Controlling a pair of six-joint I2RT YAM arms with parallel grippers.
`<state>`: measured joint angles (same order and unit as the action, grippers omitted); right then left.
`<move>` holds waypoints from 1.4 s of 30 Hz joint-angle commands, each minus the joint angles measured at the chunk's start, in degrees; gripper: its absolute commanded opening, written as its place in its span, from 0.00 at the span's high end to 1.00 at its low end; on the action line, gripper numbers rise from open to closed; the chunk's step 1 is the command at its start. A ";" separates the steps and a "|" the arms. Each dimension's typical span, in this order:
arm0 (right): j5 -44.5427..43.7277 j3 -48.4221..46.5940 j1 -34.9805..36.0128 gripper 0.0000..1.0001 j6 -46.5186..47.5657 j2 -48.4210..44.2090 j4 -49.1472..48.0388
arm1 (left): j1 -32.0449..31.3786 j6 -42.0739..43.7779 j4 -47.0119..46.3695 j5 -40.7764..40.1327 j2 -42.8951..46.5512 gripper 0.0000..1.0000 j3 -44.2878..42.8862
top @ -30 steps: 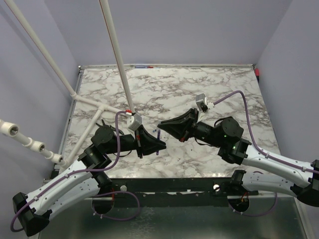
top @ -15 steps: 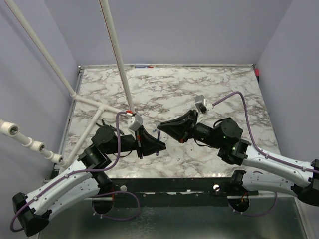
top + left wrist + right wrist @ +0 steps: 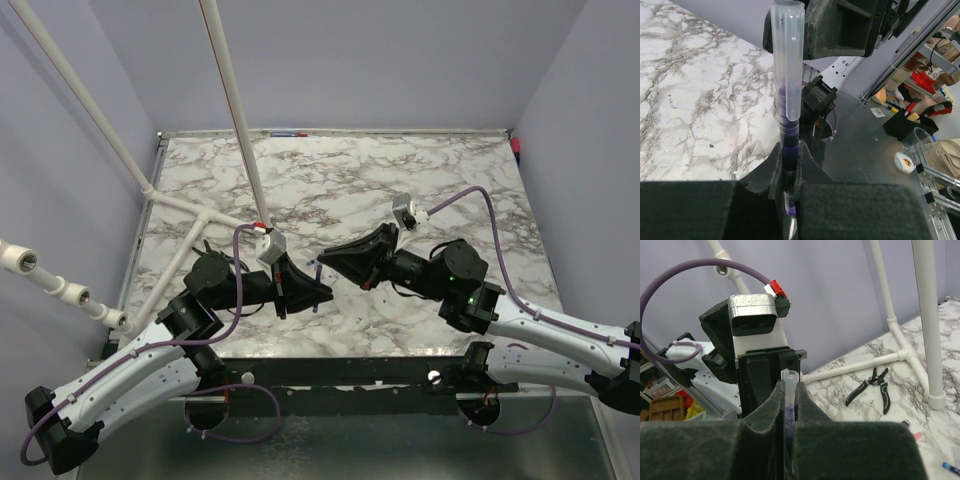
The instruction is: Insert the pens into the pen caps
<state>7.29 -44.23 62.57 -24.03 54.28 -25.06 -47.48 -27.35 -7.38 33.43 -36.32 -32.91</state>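
A blue pen [image 3: 789,137] stands between the jaws of my left gripper [image 3: 789,152], which is shut on its barrel. A translucent pen cap [image 3: 787,60] sits over the pen's upper end, with the blue showing through it. My right gripper [image 3: 788,392] is shut on that same cap [image 3: 789,382]. The left gripper's black body is right behind it. From above, the left gripper [image 3: 318,292] and right gripper [image 3: 325,257] meet tip to tip near the table's front middle, with the pen [image 3: 316,303] a thin blue line between them.
Black-handled pliers [image 3: 874,385] lie beside a white pipe frame [image 3: 920,330] at the table's left. A small reddish piece [image 3: 916,436] and a blue stick [image 3: 950,468] lie on the marble. Thin red and blue items [image 3: 287,133] rest at the back edge.
The right arm has shifted slightly toward the near edge. Both grips on pen and cap are unchanged, and the left arm has stayed put.
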 commanded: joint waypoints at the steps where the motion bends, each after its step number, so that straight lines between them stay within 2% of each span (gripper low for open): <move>1: -0.69 1.51 0.63 0.99 -1.03 -0.36 2.25 | -0.04 0.85 -1.16 -2.31 0.64 1.00 0.03; 12: -0.35 0.72 1.07 0.98 -0.90 0.34 5.57 | 0.00 2.72 0.26 -2.93 0.54 1.00 -0.72; 17: -0.87 0.13 1.07 0.81 -0.52 0.18 7.03 | -0.04 2.92 0.54 -2.18 0.07 1.00 -0.84; 27: -2.45 -1.05 1.07 0.58 1.15 -1.10 9.56 | -0.05 3.32 1.13 -1.70 -0.07 1.00 -0.84; 35: -4.07 -3.75 1.07 0.46 3.43 -3.08 13.71 | -0.04 3.62 1.44 -1.71 -0.49 1.00 -1.00; 42: -5.42 -6.66 1.07 0.42 4.25 -1.70 14.41 | -0.06 3.66 1.51 -1.68 -0.69 1.00 -1.02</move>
<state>3.88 -47.88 63.33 -21.21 51.77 -12.82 -47.48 -24.56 -5.04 32.32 -37.01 -32.93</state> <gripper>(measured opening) 0.571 0.066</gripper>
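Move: The right gripper is already shut around the upper part of the clear cap, which is right at its pads and already on the purple pen. The pen leans outward at the top; its middle lies about 3 cm back from and 5 cm below the right pads. The left gripper's pads hold the pen about 3 cm back and 6 cm below them, so the cap is some 3 cm ahead of and 6 cm above the left hand. Keep the left gripper shut on the pen and let it sink only about 1 cm. Open the right fingers wide to let go of the cap, dipping that hand some 3.5 cm with the fingertips tipping down a little; then lift it about 3 cm and draw it slightly right, away from the pen. ##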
